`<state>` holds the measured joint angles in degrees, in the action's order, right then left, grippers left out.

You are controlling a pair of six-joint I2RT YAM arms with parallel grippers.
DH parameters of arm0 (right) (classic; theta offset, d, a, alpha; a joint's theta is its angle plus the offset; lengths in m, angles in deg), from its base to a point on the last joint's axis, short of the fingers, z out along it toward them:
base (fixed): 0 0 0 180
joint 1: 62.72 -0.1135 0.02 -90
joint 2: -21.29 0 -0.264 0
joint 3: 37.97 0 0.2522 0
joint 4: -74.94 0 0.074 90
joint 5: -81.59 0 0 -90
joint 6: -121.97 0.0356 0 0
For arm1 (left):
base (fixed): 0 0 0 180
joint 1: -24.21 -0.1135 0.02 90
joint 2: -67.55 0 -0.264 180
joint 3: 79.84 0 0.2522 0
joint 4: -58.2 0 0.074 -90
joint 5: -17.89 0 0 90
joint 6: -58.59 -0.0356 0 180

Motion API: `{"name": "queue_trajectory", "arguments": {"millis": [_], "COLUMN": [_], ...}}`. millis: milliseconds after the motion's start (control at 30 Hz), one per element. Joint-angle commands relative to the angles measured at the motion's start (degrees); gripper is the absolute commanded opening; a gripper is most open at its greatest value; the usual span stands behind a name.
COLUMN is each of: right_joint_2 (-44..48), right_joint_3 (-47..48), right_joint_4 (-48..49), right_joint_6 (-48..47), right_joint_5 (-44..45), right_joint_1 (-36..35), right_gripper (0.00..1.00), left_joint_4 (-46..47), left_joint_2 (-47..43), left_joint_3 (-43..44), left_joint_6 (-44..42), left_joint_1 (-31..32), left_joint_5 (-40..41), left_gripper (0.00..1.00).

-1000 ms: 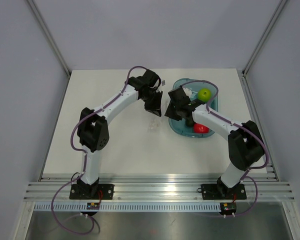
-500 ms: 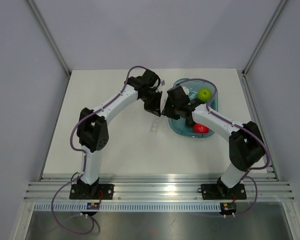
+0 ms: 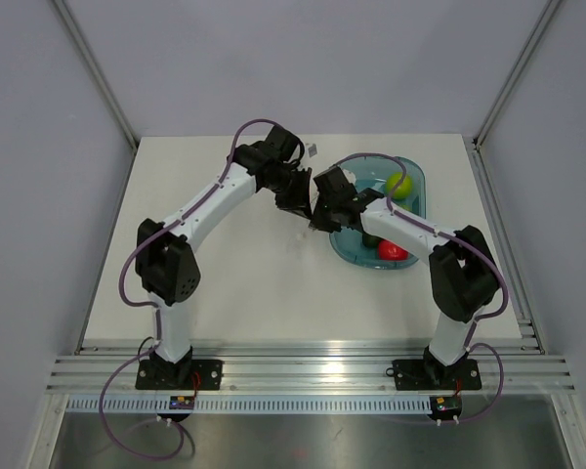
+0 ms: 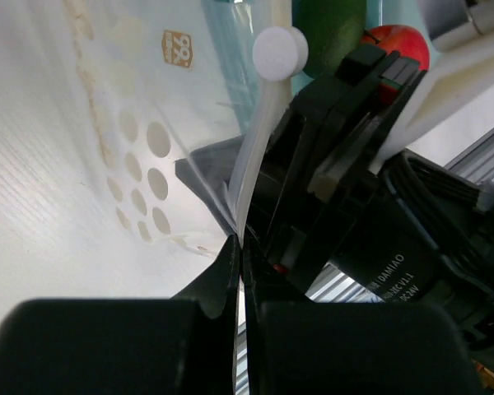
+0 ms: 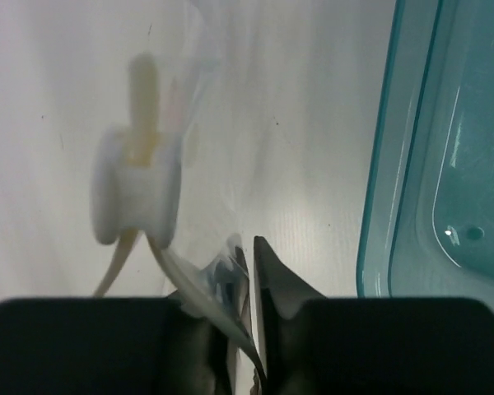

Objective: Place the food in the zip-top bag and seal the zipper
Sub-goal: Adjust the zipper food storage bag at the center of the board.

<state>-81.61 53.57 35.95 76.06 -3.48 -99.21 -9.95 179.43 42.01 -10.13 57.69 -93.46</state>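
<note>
The zip-top bag (image 4: 107,123) is clear film with printed dots, hanging between my two grippers above the table. Its zipper (image 4: 253,164) is a pale strip with a white slider (image 4: 280,51). My left gripper (image 4: 241,247) is shut on the strip's lower end. My right gripper (image 5: 249,247) has its jaws nearly together with the bag's edge (image 5: 218,276) pinched between them, and the slider (image 5: 136,185) shows blurred just beyond. From above, the left gripper (image 3: 298,198) and right gripper (image 3: 323,212) almost touch. The food (image 4: 329,33), dark green, lies in the tray.
The teal tray (image 3: 417,195) stands right of the grippers, holding a lime-green apple (image 3: 400,184) and a red item (image 3: 393,250). Its rim (image 5: 379,189) runs close beside my right fingers. White tabletop (image 3: 215,283) stretches to the left and front.
The left gripper has risen, lifting its end of the bag, and the right gripper has shifted sideways at the same height. The right jaws have narrowed onto the bag's edge. The left grip is unchanged.
</note>
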Motion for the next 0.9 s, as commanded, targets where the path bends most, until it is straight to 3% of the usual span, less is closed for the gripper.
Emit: {"name": "queue_trajectory", "arguments": {"millis": [0, 133, 333, 533, 567, 667, 800, 867], "right_joint_2": [0.58, 1.73, 2.35, 1.73, 1.82, 2.26, 2.43, 2.52], "right_joint_3": [2.73, 3.26, 3.87, 4.31, 4.22, 4.22, 4.05, 3.79], "right_joint_4": [-1.04, -5.16, -8.59, -7.03, -6.67, -5.71, -5.27, -4.74], "right_joint_6": [0.03, -1.03, -0.94, -0.59, -0.68, -0.68, -0.42, -0.24], "right_joint_5": [3.41, 9.04, 14.58, 11.77, 10.90, 9.49, 8.17, 7.29], "right_joint_1": [-0.60, -0.60, -0.60, -0.60, -0.60, -0.69, -0.69, -0.69], "right_gripper": [0.13, 0.00, 0.00, 0.00, 0.00, 0.00, 0.00, 0.00], "left_joint_4": [1.31, 0.25, -1.86, -0.02, 0.25, 2.18, 3.68, 3.94], "left_joint_2": [-3.76, -4.03, -3.86, -3.60, -3.51, -3.07, -1.93, -1.49], "left_joint_3": [-1.56, -2.97, -4.03, -5.00, -5.43, -6.66, -6.49, -6.14], "left_joint_6": [-0.53, -1.94, -3.52, -2.56, -2.30, -1.68, -0.45, -0.01], "left_joint_1": [-0.78, -2.79, -4.20, -4.03, -3.94, -3.33, -2.71, -2.36], "left_joint_5": [-2.30, -0.02, 2.79, 0.78, 0.52, -0.80, -2.30, -2.47], "left_gripper": [0.00, 0.00, 0.00, 0.00, 0.14, 0.39, 0.56, 0.58]}}
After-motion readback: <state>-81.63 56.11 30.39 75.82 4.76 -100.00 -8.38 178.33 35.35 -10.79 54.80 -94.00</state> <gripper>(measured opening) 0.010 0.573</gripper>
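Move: The left hand still pinches the left rim at its fingertips, and the right hand's partly open fingers straddle the right rim. The zipper slider is about 3 cm ahead and 2 cm right of the left hand, and some 4 cm ahead, 2 cm left and 3 cm above the right. The blue tray's middle lies some 15 cm right, 3 cm ahead and 8 cm below the right hand; the avocado sits 13 cm right, 3 cm back, equally low. Right fingers shut on the rim and draw about 2 cm right; left goes 3 cm left, sinks, then opens. ##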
